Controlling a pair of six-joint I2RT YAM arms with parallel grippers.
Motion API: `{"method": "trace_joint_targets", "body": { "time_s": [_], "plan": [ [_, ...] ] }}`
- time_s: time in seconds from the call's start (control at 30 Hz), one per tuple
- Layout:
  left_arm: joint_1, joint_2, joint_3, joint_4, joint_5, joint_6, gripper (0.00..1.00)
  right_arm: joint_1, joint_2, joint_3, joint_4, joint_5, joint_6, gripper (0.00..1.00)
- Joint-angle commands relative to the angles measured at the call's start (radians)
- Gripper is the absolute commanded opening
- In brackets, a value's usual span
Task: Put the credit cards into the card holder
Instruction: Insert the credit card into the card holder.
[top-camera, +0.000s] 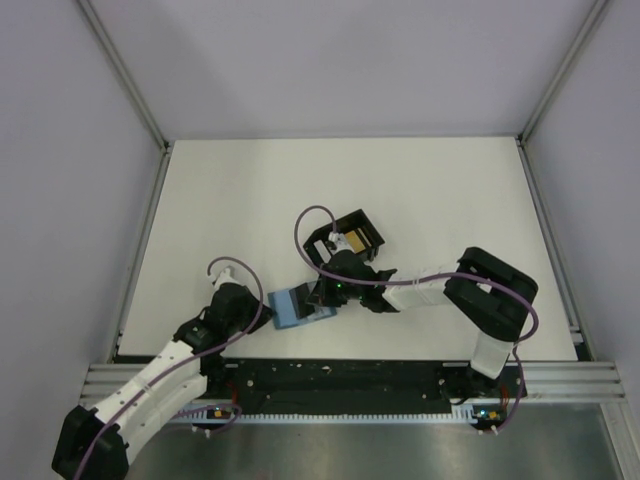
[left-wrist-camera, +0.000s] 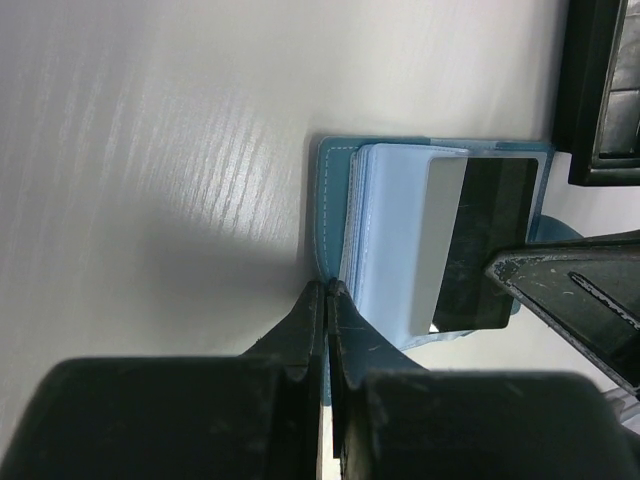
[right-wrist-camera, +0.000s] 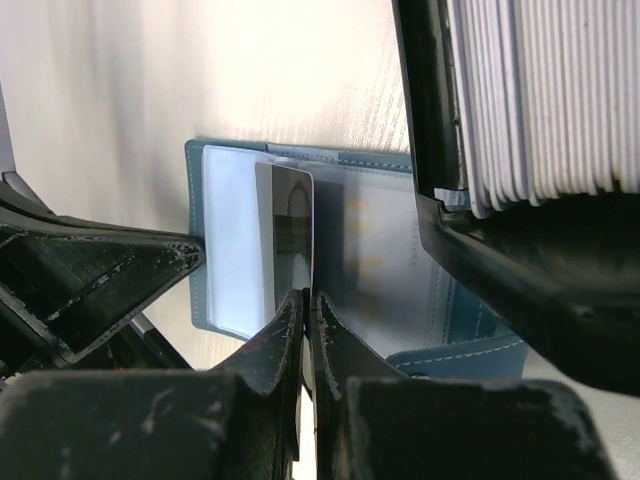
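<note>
The teal-blue card holder lies open on the table near the front edge, its pale clear sleeves showing. My left gripper is shut on the holder's near cover edge. My right gripper is shut on a shiny black credit card with a grey band, held nearly edge-on over the open holder. In the left wrist view that card lies across the sleeves, its far end at the sleeve stack. More credit cards stand packed in the black tray.
The black open-topped tray stands just behind the card holder, an orange-yellow card visible in it. Its wall is close to the right of my right fingers. Metal rails edge the table on both sides and at the front.
</note>
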Motion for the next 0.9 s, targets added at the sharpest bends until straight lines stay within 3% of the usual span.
{"method": "trace_joint_targets", "body": {
  "time_s": [0.0, 0.33, 0.6, 0.73, 0.87],
  "plan": [
    [-0.001, -0.006, -0.043, 0.089, 0.07, -0.029, 0.0, 0.022, 0.026, 0.013, -0.015, 0.027, 0.033, 0.0],
    [-0.002, -0.007, -0.042, 0.087, 0.059, -0.031, 0.0, 0.063, 0.049, 0.046, -0.051, 0.026, 0.056, 0.01],
    [-0.002, -0.007, -0.035, 0.069, 0.041, -0.017, 0.0, 0.06, -0.055, 0.057, -0.145, 0.159, -0.054, 0.39],
    [-0.002, -0.009, -0.034, 0.07, 0.041, -0.016, 0.0, 0.062, -0.05, 0.072, -0.136, 0.14, -0.094, 0.46],
    [-0.002, -0.007, -0.032, 0.07, 0.041, -0.009, 0.0, 0.06, -0.012, 0.109, -0.148, 0.084, -0.111, 0.48]
  ]
}}
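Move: The right hand pinches the black credit card by its right edge, the card partly in already; its middle is some 2 cm to this hand's left, level fore and aft. The left-half pocket's middle is about 6 cm left, 2 cm back and 1 cm below; the clear right-half flap lies 2 cm right and 1 cm back. The card box stands 13 cm ahead, 7 cm right. From the left hand the pocket lies 3 cm right and 1 cm ahead. Leftward and back by a bit over 1 cm, the right hand slides the pinched credit card deeper into the holder's left-half pocket, then opens its fingers about halfway, eases some 1 cm back to the right with a slight dip, and lifts just over 1 cm. The left hand keeps the holder's left edge pinched and shifts it about 1 cm right, against the card. ##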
